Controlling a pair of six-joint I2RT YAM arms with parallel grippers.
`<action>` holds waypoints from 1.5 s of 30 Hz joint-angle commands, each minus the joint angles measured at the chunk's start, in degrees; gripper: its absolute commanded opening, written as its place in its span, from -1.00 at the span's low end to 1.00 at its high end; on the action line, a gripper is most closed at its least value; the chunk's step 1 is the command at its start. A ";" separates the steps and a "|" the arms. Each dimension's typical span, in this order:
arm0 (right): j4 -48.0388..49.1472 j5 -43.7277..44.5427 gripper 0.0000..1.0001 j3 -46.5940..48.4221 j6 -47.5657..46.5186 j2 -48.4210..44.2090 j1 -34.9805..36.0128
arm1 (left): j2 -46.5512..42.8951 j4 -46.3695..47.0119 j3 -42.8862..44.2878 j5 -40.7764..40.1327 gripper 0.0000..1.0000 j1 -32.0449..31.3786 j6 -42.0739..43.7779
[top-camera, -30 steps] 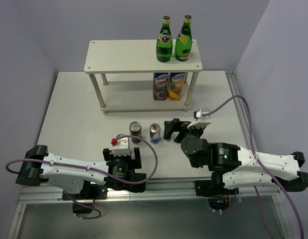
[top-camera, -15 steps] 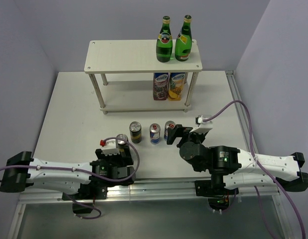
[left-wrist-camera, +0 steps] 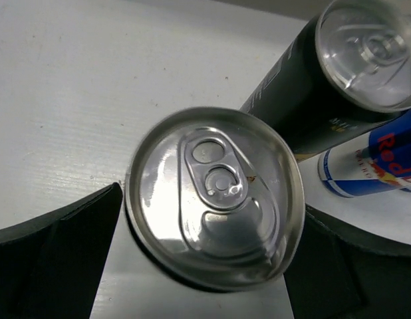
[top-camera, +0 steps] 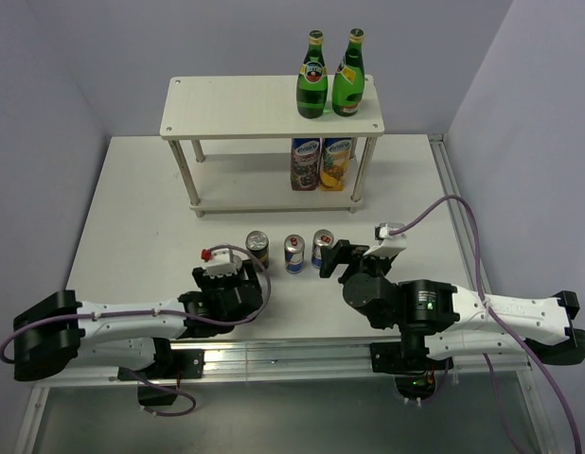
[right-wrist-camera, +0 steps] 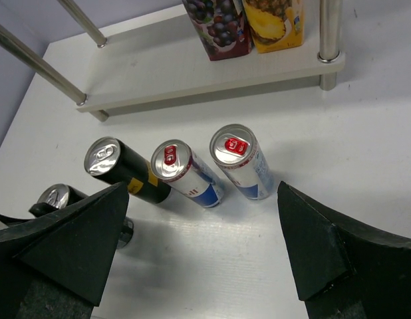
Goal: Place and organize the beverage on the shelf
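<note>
The shelf (top-camera: 238, 106) stands at the back with two green bottles (top-camera: 312, 78) (top-camera: 348, 76) on the right of its top board. Three cans stand in a row on the table: a dark can (top-camera: 257, 248) (right-wrist-camera: 122, 169) and two blue-and-silver cans (top-camera: 293, 253) (top-camera: 323, 248) (right-wrist-camera: 185, 171) (right-wrist-camera: 242, 159). My left gripper (top-camera: 238, 276) (left-wrist-camera: 212, 206) is open, with a fourth can's silver top (left-wrist-camera: 215, 196) between its fingers. My right gripper (top-camera: 332, 259) (right-wrist-camera: 205, 246) is open and empty, just short of the row.
Two juice cartons (top-camera: 305, 163) (top-camera: 335, 163) stand on the right of the shelf's lower board (right-wrist-camera: 212, 76). The shelf's metal legs (top-camera: 191, 189) rise behind the cans. Purple cables loop from both wrists. A metal rail (top-camera: 292, 352) runs along the near table edge.
My right gripper has drawn back, uncovering the right blue-and-silver can. My left gripper swung left, then forward, and now straddles the near dark can.
</note>
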 commanded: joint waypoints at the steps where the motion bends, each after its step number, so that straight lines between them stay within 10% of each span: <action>1: -1.63 1.47 1.00 -0.57 3.79 -1.39 0.46 | 3.35 6.31 -0.34 1.39 0.99 0.78 1.67; 17: -6.99 1.91 1.00 -4.00 8.01 -6.93 0.54 | 14.86 -9.05 5.63 -7.14 0.60 2.10 -18.19; 27: -8.41 2.18 1.00 -4.97 9.77 -8.25 0.46 | 8.37 -17.85 10.38 -9.78 -0.68 2.71 -17.34; 32: -8.41 2.18 1.00 -4.88 9.60 -8.43 0.54 | 5.38 -35.07 19.51 -16.44 -0.95 3.15 -22.34; 36: -7.35 2.18 1.00 -5.23 8.89 -9.13 0.46 | 2.66 -22.91 23.39 -19.54 -0.99 6.22 -2.53; 40: -7.70 2.35 1.00 -5.23 8.89 -9.74 0.54 | -6.02 18.38 15.34 -1.40 -0.99 16.20 39.91; 45: -10.95 2.62 1.00 -5.06 11.00 -11.50 0.46 | -0.89 27.07 16.61 14.18 -0.99 25.99 45.96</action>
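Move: The near black can stands between the left hand's open fingers, its middle about 1 cm ahead, 1 cm left and 4 cm below. From that hand the far black can is some 9 cm ahead and 5 cm right, the left Red Bull can about 8 ahead and 14 right, both similarly low. From the right hand the near black can lies roughly 25 cm left, 3 ahead, 20 below. Left hand sinks, pinches the near black can, lifts it some 16 cm and forward; right hand eases right. ##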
